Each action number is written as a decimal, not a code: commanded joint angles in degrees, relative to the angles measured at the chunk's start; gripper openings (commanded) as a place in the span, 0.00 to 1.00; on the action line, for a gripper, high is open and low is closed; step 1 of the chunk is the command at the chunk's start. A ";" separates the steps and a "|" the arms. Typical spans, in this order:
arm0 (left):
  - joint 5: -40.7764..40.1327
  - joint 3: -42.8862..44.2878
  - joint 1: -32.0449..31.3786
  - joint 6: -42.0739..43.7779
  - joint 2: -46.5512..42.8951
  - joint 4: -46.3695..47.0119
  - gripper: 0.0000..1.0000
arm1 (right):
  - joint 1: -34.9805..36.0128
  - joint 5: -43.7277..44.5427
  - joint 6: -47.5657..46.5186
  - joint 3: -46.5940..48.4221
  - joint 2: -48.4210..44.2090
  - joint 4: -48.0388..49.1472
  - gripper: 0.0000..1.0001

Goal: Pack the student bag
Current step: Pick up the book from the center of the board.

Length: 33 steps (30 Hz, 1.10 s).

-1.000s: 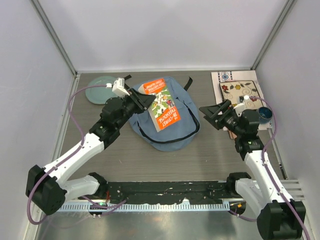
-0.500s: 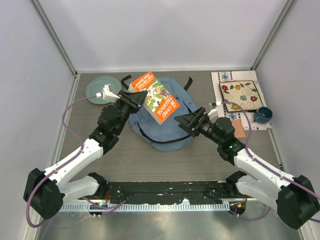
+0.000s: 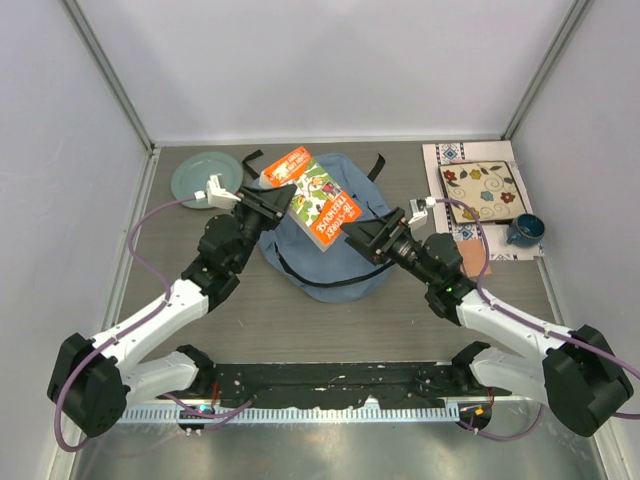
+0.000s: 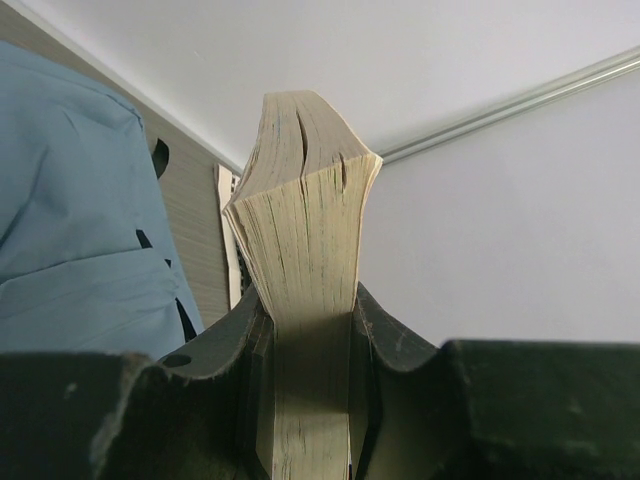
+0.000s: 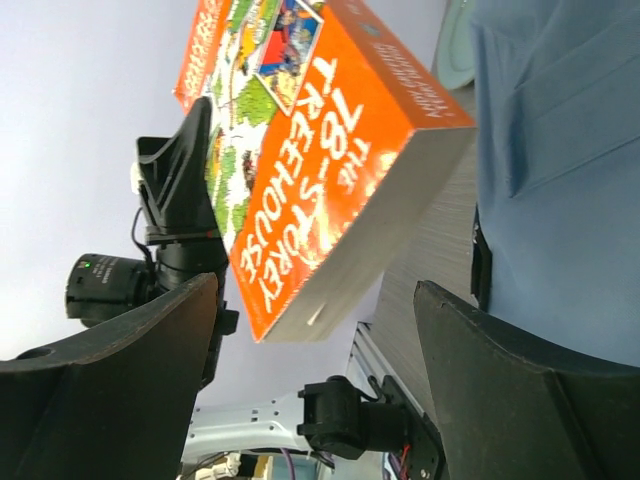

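Observation:
The student bag (image 3: 335,262), light blue with a dark zipper, lies flat at the table's middle. An orange paperback book (image 3: 316,200) hangs over the bag's upper left part, held by its left edge. My left gripper (image 3: 279,198) is shut on it. In the left wrist view the yellowed page block (image 4: 305,250) stands clamped in my left gripper (image 4: 311,400), with the bag (image 4: 70,200) to the left. My right gripper (image 3: 362,234) is open just right of the book. In the right wrist view the book's corner (image 5: 320,170) floats beyond my right gripper (image 5: 315,340), untouched, beside the bag (image 5: 570,150).
A pale green plate (image 3: 198,180) lies at the back left. At the back right a flower-patterned board (image 3: 482,190) rests on a white mat, with a dark blue mug (image 3: 525,230) beside it. Grey walls close in on three sides.
My right arm has swung left from beside the mug to the book's right edge, jaws still wide. My left gripper has raised and turned the book a little.

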 commanded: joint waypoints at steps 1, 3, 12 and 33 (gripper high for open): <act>-2.07 0.97 -0.22 -2.07 -2.24 8.53 0.00 | 0.58 1.80 1.17 1.80 0.27 6.71 0.85; -1.01 1.32 -0.22 -2.69 -1.88 8.53 0.00 | 0.50 1.37 1.25 2.32 1.41 7.24 0.85; -0.05 1.58 -1.54 -3.48 -1.71 9.06 0.00 | 0.50 -2.06 2.84 6.80 7.30 11.20 0.85; 8.91 4.66 -2.33 3.96 4.44 -1.29 0.06 | 0.59 0.74 3.90 7.25 6.96 16.07 0.02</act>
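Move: The left hand already holds the orange book in the air by its page-side edge, with the book's middle about 6 cm to its right and level with it. From the right hand, open and empty, the book's middle lies about 11 cm left, 6 cm ahead and 5 cm higher. The blue bag lies below both, about 10 cm right, 7 cm ahead and 26 cm below the left hand. Up some 4 cm, and forward and left about 2 cm each, the right hand works its open fingers over the book's near right-hand end, rolling about 10 degrees with its left side rising. Late on, its fingers close from wide open and pinch the book across its thickness by the spine-side corner. The left hand keeps its grip, easing about 1.5 cm to the right. ##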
